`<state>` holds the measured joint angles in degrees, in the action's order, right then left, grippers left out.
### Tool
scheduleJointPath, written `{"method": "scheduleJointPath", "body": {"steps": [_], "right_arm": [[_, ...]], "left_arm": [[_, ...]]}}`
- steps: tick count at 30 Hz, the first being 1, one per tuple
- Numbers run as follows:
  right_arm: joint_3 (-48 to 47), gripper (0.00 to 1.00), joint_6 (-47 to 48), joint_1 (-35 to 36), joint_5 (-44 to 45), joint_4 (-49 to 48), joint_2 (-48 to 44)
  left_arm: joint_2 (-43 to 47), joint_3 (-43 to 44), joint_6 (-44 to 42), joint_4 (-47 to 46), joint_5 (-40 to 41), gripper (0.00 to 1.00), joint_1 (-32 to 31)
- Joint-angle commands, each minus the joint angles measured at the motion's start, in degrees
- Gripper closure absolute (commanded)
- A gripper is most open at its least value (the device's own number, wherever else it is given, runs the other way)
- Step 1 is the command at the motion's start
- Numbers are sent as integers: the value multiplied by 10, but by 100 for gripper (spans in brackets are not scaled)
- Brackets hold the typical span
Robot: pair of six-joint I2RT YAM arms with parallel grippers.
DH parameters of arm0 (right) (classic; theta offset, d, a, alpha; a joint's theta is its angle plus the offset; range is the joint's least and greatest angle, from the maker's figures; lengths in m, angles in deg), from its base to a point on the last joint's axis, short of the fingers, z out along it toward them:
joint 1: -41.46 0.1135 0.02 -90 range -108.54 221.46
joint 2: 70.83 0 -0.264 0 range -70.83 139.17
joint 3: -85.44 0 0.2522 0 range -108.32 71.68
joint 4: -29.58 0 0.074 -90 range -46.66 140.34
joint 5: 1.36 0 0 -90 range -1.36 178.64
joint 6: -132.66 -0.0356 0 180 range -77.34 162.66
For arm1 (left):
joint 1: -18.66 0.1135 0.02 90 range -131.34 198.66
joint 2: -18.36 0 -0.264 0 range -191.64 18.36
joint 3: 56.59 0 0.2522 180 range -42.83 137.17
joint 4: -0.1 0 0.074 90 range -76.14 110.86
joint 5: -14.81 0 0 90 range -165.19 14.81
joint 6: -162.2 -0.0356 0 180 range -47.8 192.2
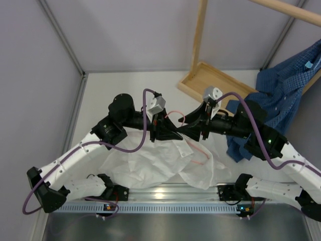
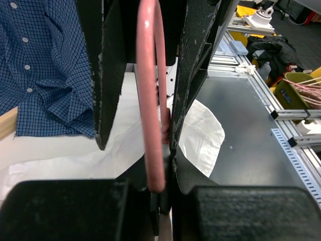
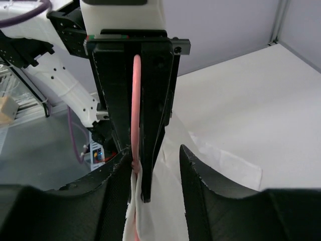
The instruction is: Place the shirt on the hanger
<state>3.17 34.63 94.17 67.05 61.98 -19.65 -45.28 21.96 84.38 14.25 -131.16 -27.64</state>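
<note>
The white shirt (image 1: 145, 165) lies crumpled on the table in front of both arms. Above it the two grippers meet tip to tip. My left gripper (image 1: 166, 131) (image 2: 163, 193) is shut on the pink hanger (image 1: 176, 115) (image 2: 150, 100), gripping the wire below its hook. My right gripper (image 1: 194, 129) (image 3: 155, 153) is open. Its jaws stand on either side of the left gripper's tip, the hanger (image 3: 136, 100) and a hanging fold of the shirt (image 3: 155, 211); one finger (image 3: 123, 186) touches that fold. A stretch of pink wire (image 1: 200, 156) shows on the shirt.
A blue checked shirt (image 1: 281, 95) (image 2: 40, 75) hangs at the right, on a light wooden rack (image 1: 199, 35) whose base tray (image 1: 210, 80) sits at the back. An aluminium rail (image 1: 160, 193) runs along the near edge. Grey walls close in the left and back.
</note>
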Motion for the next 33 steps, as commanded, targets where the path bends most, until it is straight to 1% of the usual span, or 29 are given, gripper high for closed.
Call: {"method": "scheduleJointPath", "body": {"steps": [1, 4, 5, 7, 8, 9, 10, 11, 12, 13, 14, 15, 17, 18, 19, 20, 21, 22, 23, 24, 26, 28, 30, 31, 32, 33], "right_arm": [[-20, 61, 4, 4, -12, -72, 18], [-17, 79, -6, 3, -25, -98, 24], [-16, 99, -8, 4, -26, -100, 26], [-10, 100, -7, 5, -20, -107, 24], [-7, 100, -6, 4, -14, -109, 17], [0, 100, -7, 4, 5, -109, 12], [4, 100, -7, 4, 15, -108, 6], [8, 100, -6, 4, 28, -108, -2], [12, 100, -4, 3, 41, -107, -14], [19, 100, -4, 4, 71, -102, -20], [21, 100, 1, 3, 90, -94, -27], [20, 100, 4, 3, 107, -84, -34], [12, 100, 13, 3, 163, -47, -42], [6, 100, 14, 3, 190, -37, -43], [4, 100, 18, 3, 197, -30, -48], [2, 100, 21, 4, 201, -22, -56], [-3, 100, 22, 3, 201, -18, -61], [-8, 100, 22, 3, 201, -12, -64], [-16, 100, 26, 4, 201, 2, -66], [-31, 100, 28, 3, 200, 11, -67], [-50, 100, 35, 4, 196, 32, -67], [-73, 100, 38, 3, 172, 58, -68], [-99, 100, 39, 3, 146, 88, -68], [-106, 100, 39, 3, 139, 98, -68], [-113, 100, 39, 3, 135, 106, -69], [-123, 100, 38, 3, 127, 114, -69]], "left_arm": [[-2, 1, -12, -48, -31, 100, -11], [-5, 2, -12, -48, -34, 100, -12], [-6, 2, -12, -47, -34, 100, -12], [-3, 8, -26, -23, -28, 100, -12], [-1, 10, -36, -11, -13, 100, -12], [5, 14, -52, -3, 2, 94, -12], [10, 16, -60, 21, 25, 77, -12], [15, 24, -66, 44, 56, 53, -12], [28, 28, -72, 54, 132, 17, -12], [34, 33, -74, 65, 172, 4, -12], [42, 38, -77, 76, 216, 2, -12], [60, 50, -74, 97, 326, 2, -12], [83, 54, -68, 114, 447, 2, -12], [118, 40, -54, 118, 509, 2, -12], [139, 25, -45, 118, 630, 2, -12], [162, 8, -31, 119, 681, 2, -12], [210, -38, -2, 112, 724, 2, -12], [230, -64, 10, 107, 771, 2, -12], [254, -90, 19, 102, 772, 2, -12], [293, -142, 34, 89, 769, 2, -12], [331, -186, 49, 80, 769, 2, -12], [345, -234, 54, 67, 766, 2, -12], [345, -255, 50, 53, 746, 2, -12], [343, -272, 49, 29, 733, 2, -12], [341, -280, 40, 13, 687, 2, -12], [338, -288, 39, 2, 671, 2, -11]]}}
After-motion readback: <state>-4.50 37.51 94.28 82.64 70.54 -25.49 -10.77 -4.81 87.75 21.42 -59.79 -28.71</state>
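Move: Just about 1 cm to the left of the right fingers, and slightly above them, stands the hanger neck, which the left hand already pinches between its own fingertips. The hook curls up some 5 cm above the neck and 3 cm ahead of it, while the white shirt hangs below, its middle roughly 18 cm down, 2 cm back and 5 cm left of the left hand. The wooden tray lies about 35 cm ahead and 22 cm right of the right hand, some 36 cm lower. Closing around the hanger neck, the right fingers take it over while the left hand holds nearly still. The left fingers then open wide and come away, swinging about 16 cm left and 10 forward, turning some 70 degrees counter-clockwise and finally dipping towards the shirt's left part. The right hand carries the hanger right and up. ##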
